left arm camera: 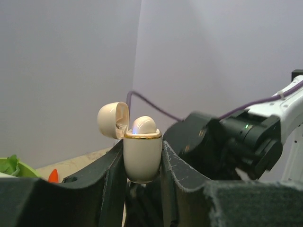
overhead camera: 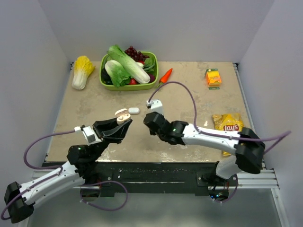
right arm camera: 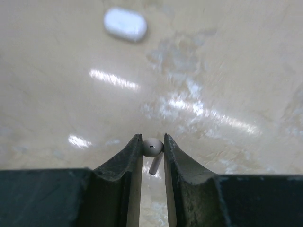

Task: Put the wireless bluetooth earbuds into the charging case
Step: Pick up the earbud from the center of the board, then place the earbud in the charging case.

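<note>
My left gripper (overhead camera: 124, 121) is shut on the cream-white charging case (left arm camera: 142, 158) and holds it upright above the table. The case's lid (left arm camera: 112, 119) is hinged open to the left. One white earbud (left arm camera: 144, 124) sits in the case's top with a small blue light beside it. My right gripper (right arm camera: 153, 140) is shut on a second white earbud (right arm camera: 152, 147), its stem pointing down, well above the table. In the top view the right gripper (overhead camera: 148, 117) is a short way right of the case (overhead camera: 124, 118). A small white oval piece (overhead camera: 134, 110) lies on the table between and behind them; it also shows in the right wrist view (right arm camera: 125, 23).
A green basket (overhead camera: 128, 87) of vegetables stands at the back. A napa cabbage (overhead camera: 82, 71) lies to its left and a carrot (overhead camera: 165, 75) to its right. An orange carton (overhead camera: 213, 77) is at the back right, and a chips bag (overhead camera: 227, 124) at the right.
</note>
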Controlling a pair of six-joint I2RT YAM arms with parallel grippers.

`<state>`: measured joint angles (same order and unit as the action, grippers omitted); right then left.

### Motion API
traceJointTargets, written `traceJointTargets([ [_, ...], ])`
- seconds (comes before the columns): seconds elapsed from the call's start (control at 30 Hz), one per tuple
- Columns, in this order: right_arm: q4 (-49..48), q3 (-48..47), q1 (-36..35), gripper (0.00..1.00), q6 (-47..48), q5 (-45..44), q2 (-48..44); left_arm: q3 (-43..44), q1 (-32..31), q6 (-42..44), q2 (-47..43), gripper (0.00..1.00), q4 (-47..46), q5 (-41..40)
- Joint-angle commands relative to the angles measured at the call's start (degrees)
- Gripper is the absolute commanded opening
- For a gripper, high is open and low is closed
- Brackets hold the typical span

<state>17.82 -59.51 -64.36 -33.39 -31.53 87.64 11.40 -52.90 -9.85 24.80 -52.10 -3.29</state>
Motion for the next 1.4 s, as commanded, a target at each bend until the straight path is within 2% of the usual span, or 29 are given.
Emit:
traceJointTargets([
  [0.0, -0.6, -5.8, 1.8, 0.0, 6.7, -6.6, -10.1, 3.5, 0.1, 3.5, 5.2, 0.0, -7.7, -1.8],
  [0.23, -14.6, -1.2, 1.8, 0.0, 16.7, -10.2, -26.5, 8.0, 0.2, 6.9, 17.8, 0.0, -19.3, -1.6],
  [0.47, -23.7, 0.4, 1.7, 0.0, 27.5, -6.1, -33.5, 14.3, 0.3, 7.1, 30.6, 0.0, -27.0, 2.9],
  [0.67, -34.6, 5.2, 1.6, 0.0, 32.9, -2.1, -39.5, 18.4, 2.1, 5.5, 36.4, 0.0, -29.8, 6.6],
  [0.93, -45.2, 6.4, 1.6, 0.0, 38.0, 3.1, -41.0, 22.4, 5.2, 0.9, 41.9, 0.0, -33.5, 10.8],
  [1.37, -57.0, 2.6, 1.5, 0.0, 43.4, 8.6, -32.9, 28.1, 6.9, -0.9, 44.5, 0.0, -32.0, 13.8],
])
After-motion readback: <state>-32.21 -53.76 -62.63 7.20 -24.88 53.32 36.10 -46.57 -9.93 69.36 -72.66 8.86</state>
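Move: My right hand has one earbud pinched, barely 12 cm above the board; the open charging case it is meant for, the other bud already in it, is about 9 cm to its left, 7 cm back and 24 cm higher. A closed white case lies on the board some 16 cm ahead of my right hand, 9 cm left and 11 cm below. From my left hand, which grips the charging case, the pinched earbud is roughly 8 cm ahead, 10 cm right and 23 cm down. I sweep my right hand up about 35 cm with the earbud still pinched, drifting right on the way and curling back left at the end, while the wrist swings the fingertips from slanting down to slanting up. My left hand keeps hold of the charging case and carries it right and forward, then slightly higher, about 14 cm in all, so bud and case draw together. ##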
